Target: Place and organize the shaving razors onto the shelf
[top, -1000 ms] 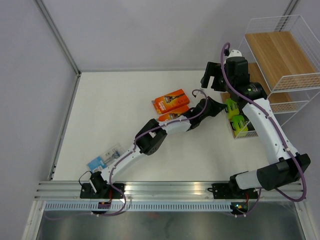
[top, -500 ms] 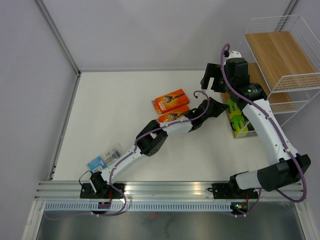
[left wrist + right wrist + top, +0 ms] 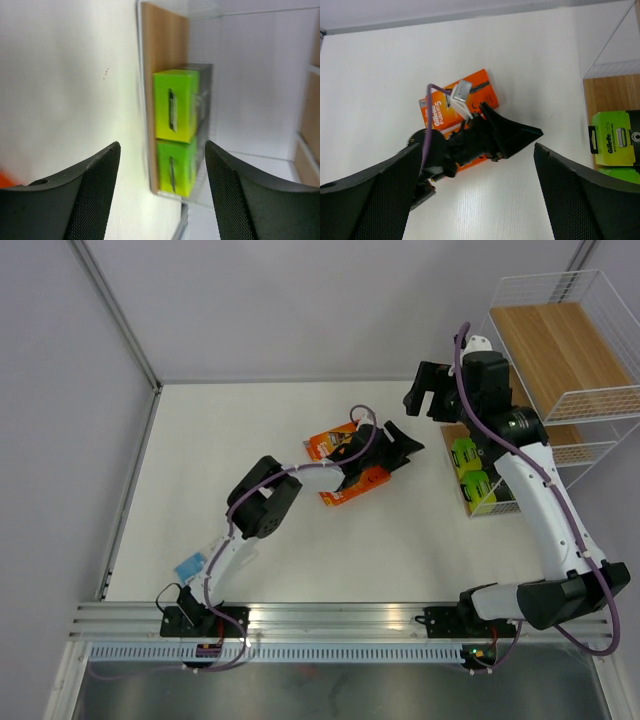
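Two black razor packs with lime-green ends (image 3: pixel 470 470) lie side by side on the bottom wooden tier of the shelf (image 3: pixel 560 345). The left wrist view faces their green ends (image 3: pixel 175 105). Two orange packs (image 3: pixel 345 488) lie mid-table, partly under my left arm. A clear and blue blister pack (image 3: pixel 190 565) lies near the left arm's base. My left gripper (image 3: pixel 403 440) hovers open and empty just right of the orange packs, pointing at the shelf. My right gripper (image 3: pixel 426 402) hangs open and empty above the table, left of the shelf. From its wrist view the orange pack (image 3: pixel 465 97) and the left gripper (image 3: pixel 517 134) lie below.
The shelf's white wire frame (image 3: pixel 585 450) rises at the table's right rear, with upper wooden tiers above the bottom one. A metal rail (image 3: pixel 330 618) runs along the near edge. Grey walls close in the far and left sides.
My left arm has pulled back to the left, away from the shelf's bottom tier, and its jaws have gone from shut to open. The right gripper has barely moved.
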Tool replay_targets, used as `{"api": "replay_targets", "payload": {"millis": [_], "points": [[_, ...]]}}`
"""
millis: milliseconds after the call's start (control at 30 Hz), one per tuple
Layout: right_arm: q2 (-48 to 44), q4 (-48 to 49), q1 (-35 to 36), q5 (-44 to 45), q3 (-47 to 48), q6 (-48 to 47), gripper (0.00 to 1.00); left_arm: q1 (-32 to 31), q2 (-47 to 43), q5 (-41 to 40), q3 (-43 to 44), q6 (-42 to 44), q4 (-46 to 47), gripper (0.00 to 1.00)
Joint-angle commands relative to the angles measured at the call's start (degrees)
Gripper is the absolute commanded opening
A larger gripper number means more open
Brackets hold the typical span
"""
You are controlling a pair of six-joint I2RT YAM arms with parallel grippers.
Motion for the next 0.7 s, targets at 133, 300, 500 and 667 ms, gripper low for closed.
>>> {"api": "replay_targets", "payload": {"millis": [133,300,500,667], "points": [[-4.47,-1.53,0.05,-1.63,2.02,-0.70,0.98,7.51,-23.30,13.78,-23.03,7.08,8.12,0.75],[-6.84,3.57,-0.04,-8.03,-6.23,2.11,0.98,13.74,-37.42,16.25,-35.15,13.40,-2.15,0.86],[-9.40,15.41,-0.04,-12.16,-17.23,4.66,0.98,20.26,-51.07,14.32,-46.33,20.53,-15.09,0.99],[-7.56,23.25,2.07,-12.62,-27.50,4.32,0.98,22.02,-59.78,13.54,-57.29,19.58,-15.80,0.93]]}}
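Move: The left hand, just in from the shelf, has the front orange razor pack about 14 cm to its left, 4 cm back and some 7 cm below; the back orange pack lies 12 cm farther out than that one and 3 cm more to the left. The green-black boxes on the bottom shelf are about 24 cm to its right, one 3 cm ahead, one 9 cm back. From the right hand the front pack is some 18 cm left, level ahead and 31 cm below. The left hand, empty and already well open, swings away from the shelf boxes to the left by about 27 cm, climbing to clear the front orange pack as it passes over and easing back some 8 cm, while the fingers spread to full width and still point towards the robot's right, back at the packs. The right hand, also empty and wide open, lifts about 3 cm, then turns to sink to roughly 7 cm below its start, drifting a little left and back towards the orange packs and turning slightly counter-clockwise, touching nothing. ##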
